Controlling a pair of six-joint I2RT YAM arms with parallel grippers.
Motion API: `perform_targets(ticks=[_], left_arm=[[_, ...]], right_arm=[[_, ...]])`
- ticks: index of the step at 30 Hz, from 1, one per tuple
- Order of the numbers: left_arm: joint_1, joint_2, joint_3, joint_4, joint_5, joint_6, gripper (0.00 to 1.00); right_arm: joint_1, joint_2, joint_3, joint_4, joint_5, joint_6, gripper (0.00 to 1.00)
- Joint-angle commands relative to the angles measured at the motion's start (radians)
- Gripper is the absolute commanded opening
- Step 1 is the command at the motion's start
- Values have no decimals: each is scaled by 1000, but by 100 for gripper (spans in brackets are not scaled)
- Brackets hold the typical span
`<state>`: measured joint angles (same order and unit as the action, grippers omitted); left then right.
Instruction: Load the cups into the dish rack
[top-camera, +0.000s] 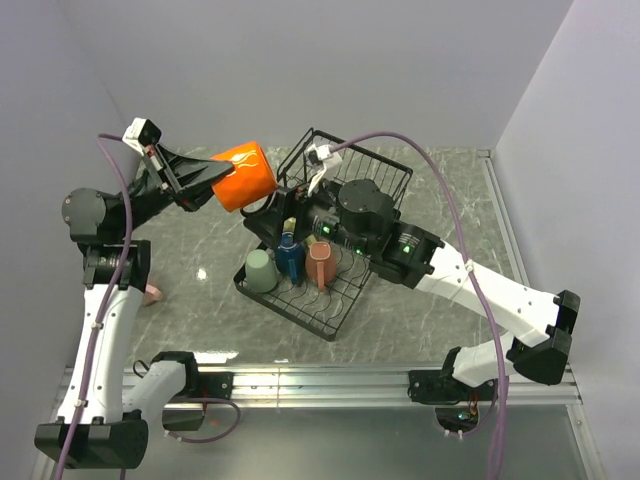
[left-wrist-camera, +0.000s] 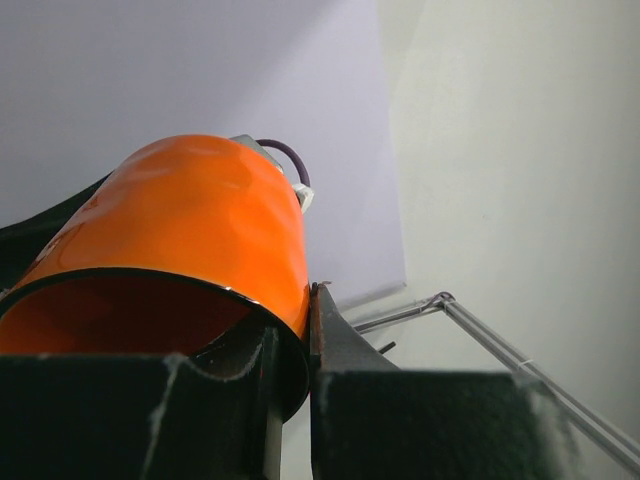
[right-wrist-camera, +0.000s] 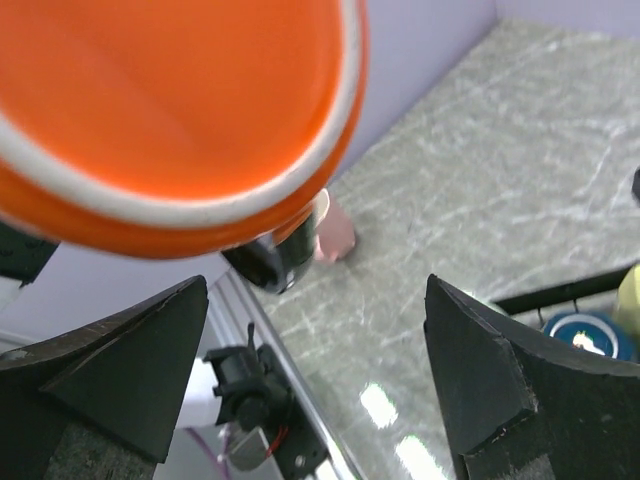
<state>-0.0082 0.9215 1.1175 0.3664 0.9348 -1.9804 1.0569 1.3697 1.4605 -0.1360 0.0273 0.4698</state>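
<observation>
My left gripper (top-camera: 207, 186) is shut on the rim of the orange cup (top-camera: 245, 175) and holds it tilted in the air, left of the black wire dish rack (top-camera: 300, 306). In the left wrist view one finger is inside the orange cup (left-wrist-camera: 190, 230) and one outside, at my gripper (left-wrist-camera: 290, 340). My right gripper (top-camera: 272, 212) is open and empty over the rack's left end, just below the cup. The cup's base (right-wrist-camera: 170, 100) shows above my open right gripper (right-wrist-camera: 315, 330). A pale green cup (top-camera: 260, 270), a blue cup (top-camera: 290, 257) and a salmon cup (top-camera: 320, 265) stand in the rack.
A small pink object (top-camera: 152, 293) lies on the marble table left of the rack, and also shows in the right wrist view (right-wrist-camera: 335, 235). The blue cup (right-wrist-camera: 585, 335) and part of a yellow-green cup (right-wrist-camera: 630, 300) show at the right. Walls enclose three sides.
</observation>
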Motion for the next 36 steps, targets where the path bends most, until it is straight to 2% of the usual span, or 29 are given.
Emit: perform_targets(ticks=[1,11,17,21,22,27,28,30,33,36], left_arm=[[1,-9,102,51,-13,-492,1],[1,-38,99,-14,-10,-494,0],[1,-47,77,-17,-4,-492,0],[1,-50,64,-20,2,-491,0],[1,-55,58,-30,5,-479,1],[1,-76,15,-43,-1,-474,1],[1,-76,2,-44,-1,-465,1],[1,-79,-8,-49,-1,-454,0],[1,-81,-41,-52,2,-439,1],[1,-81,-51,-99,19,-388,0]], right_arm=[[-26,-35,17,134,-23,-36,95],[-74,46,138,200,-184,-48,90],[-75,92,173,279,-299,32,79],[-75,100,172,341,-334,82,64],[-74,95,167,352,-336,93,56],[-74,46,141,377,-320,104,36],[-74,39,136,375,-317,102,20],[-77,14,120,368,-305,102,6],[-74,-26,92,363,-297,105,0],[-75,-67,70,337,-284,125,0]])
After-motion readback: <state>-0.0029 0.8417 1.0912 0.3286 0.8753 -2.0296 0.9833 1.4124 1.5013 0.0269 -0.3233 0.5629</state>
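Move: The orange cup hangs mouth-first from the left gripper. Its handle lies about 3 cm left of the open right gripper's pads and 3 cm above them, level fore and aft; from the left gripper it is roughly 3 cm back, 5 cm right and 5 cm lower. The cup's body is about 3 cm ahead of, 5 cm left of and 6 cm above the right gripper. In the rack some 34 cm below that gripper stand the green cup, 2 cm ahead and 3 cm left, and the blue cup, 5 cm ahead and 4 cm right. Raise the open right gripper about 5 cm to the orange cup's handle, easing some 3 cm left as it nears and turning roughly 15 degrees counter-clockwise, then close the fingers to pinch the handle. Keep the left gripper shut on the rim, nearly still; at the end let both hands draw back and down together by about a centimetre. ##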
